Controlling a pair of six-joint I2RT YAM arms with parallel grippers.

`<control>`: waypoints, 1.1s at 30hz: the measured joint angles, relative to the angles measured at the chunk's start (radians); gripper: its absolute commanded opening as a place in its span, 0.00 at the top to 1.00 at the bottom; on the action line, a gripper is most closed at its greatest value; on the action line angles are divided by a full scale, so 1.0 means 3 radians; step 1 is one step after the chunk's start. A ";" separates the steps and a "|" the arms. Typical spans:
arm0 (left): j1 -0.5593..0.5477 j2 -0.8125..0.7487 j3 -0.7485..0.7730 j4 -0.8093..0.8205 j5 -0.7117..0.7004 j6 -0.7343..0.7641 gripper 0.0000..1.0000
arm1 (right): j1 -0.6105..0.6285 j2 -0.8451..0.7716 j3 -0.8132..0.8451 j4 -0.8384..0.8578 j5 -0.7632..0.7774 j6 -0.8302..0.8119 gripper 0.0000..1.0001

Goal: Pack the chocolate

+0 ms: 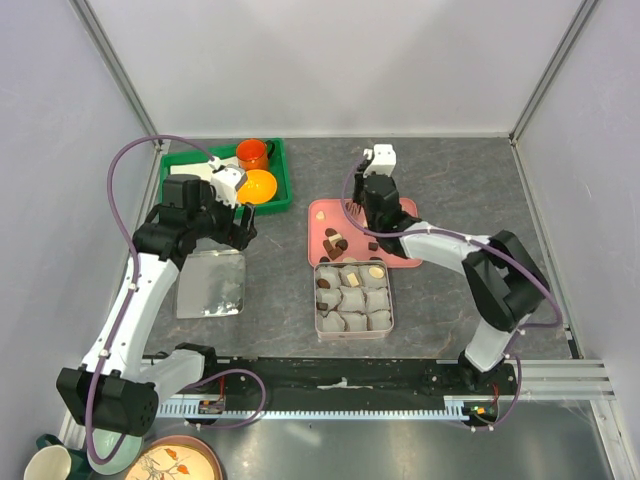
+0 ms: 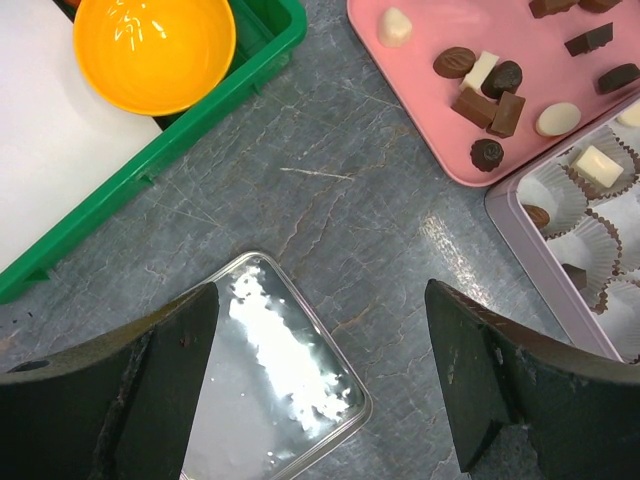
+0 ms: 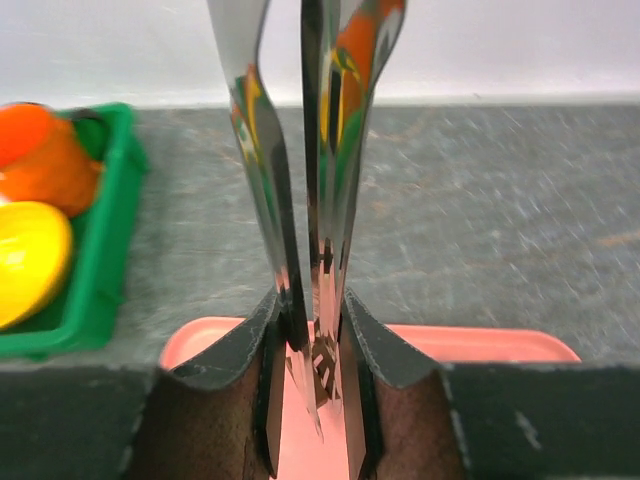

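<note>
Several loose chocolate pieces (image 2: 487, 97), dark brown and pale, lie on a pink tray (image 1: 325, 213). Next to it stands a square tin (image 1: 353, 300) of grey paper cups (image 2: 600, 245), a few with chocolate (image 2: 598, 165) in them. My right gripper (image 1: 357, 212) is nearly level over the tray's back part, shut on metal tongs (image 3: 330, 150). In the right wrist view, a ridged brown chocolate (image 3: 322, 362) sits between the tong tips, just above the tray (image 3: 480, 345). My left gripper (image 2: 320, 300) hangs open and holds nothing, above the grey table beside the tin's shiny lid (image 2: 270, 400).
A green bin (image 1: 285, 175) at the back left holds an orange bowl (image 1: 258, 186), an orange cup (image 1: 252, 153) and a white sheet. The lid (image 1: 211, 283) lies flat, left of the tin. Grey walls close in the table on three sides.
</note>
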 measured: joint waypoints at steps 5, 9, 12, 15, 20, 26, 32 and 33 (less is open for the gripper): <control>0.0000 -0.0029 -0.0001 0.0003 -0.0003 0.0018 0.09 | 0.0000 -0.0599 -0.0278 0.0071 -0.0496 -0.0103 0.85; 0.0000 -0.0043 -0.0005 0.0009 -0.0004 0.0020 0.09 | 0.0000 -0.1097 -0.0464 0.0072 -0.0824 -0.0149 0.85; 0.0000 -0.0043 -0.0011 0.0009 -0.0003 0.0020 0.09 | 0.0001 -0.1483 -0.0590 -0.0031 -0.1111 -0.0173 0.84; 0.0003 -0.0046 -0.0028 0.0009 -0.0003 0.0020 0.09 | 0.0011 -0.1863 -0.0718 -0.0256 -0.1368 -0.0193 0.84; 0.0003 -0.0056 -0.0046 0.0008 -0.0003 0.0022 0.09 | 0.0062 -0.2416 -0.0989 -0.0662 -0.1628 -0.0238 0.84; 0.0004 -0.0080 -0.0046 0.0004 -0.0006 0.0031 0.09 | 0.0090 -0.2893 -0.1152 -0.1175 -0.1940 -0.0261 0.83; 0.0004 -0.0086 -0.0046 -0.0019 -0.0009 0.0042 0.09 | 0.0164 -0.3143 -0.1274 -0.1517 -0.2160 -0.0230 0.83; 0.0004 -0.0086 -0.0046 -0.0018 -0.0009 0.0042 0.09 | 0.0189 -0.3169 -0.1293 -0.1564 -0.2186 -0.0220 0.82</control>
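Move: My right hand already holds the tongs with a brown chocolate pinched in their tips. The box's middle lies about 22 cm back, 3 cm left and 16 cm below that hand. The white chocolate already in the box is roughly 17 cm back and 4 cm left of it, the cream oval some 15 cm back and 2 cm right, the pink tray's middle about 5 cm back, straight below. From my left hand the box's middle is some 22 cm right, 5 cm back and 20 cm down. I carry the chocolate in the tongs back out over the pink tray to above the box, drawing my right hand about 22 cm back. I lift it some 13 cm over the first half of the way, then let it sink about 4 cm as it nears the box. Meanwhile I turn it about 40 degrees counter-clockwise, my fingers keeping their grip on the tongs. ##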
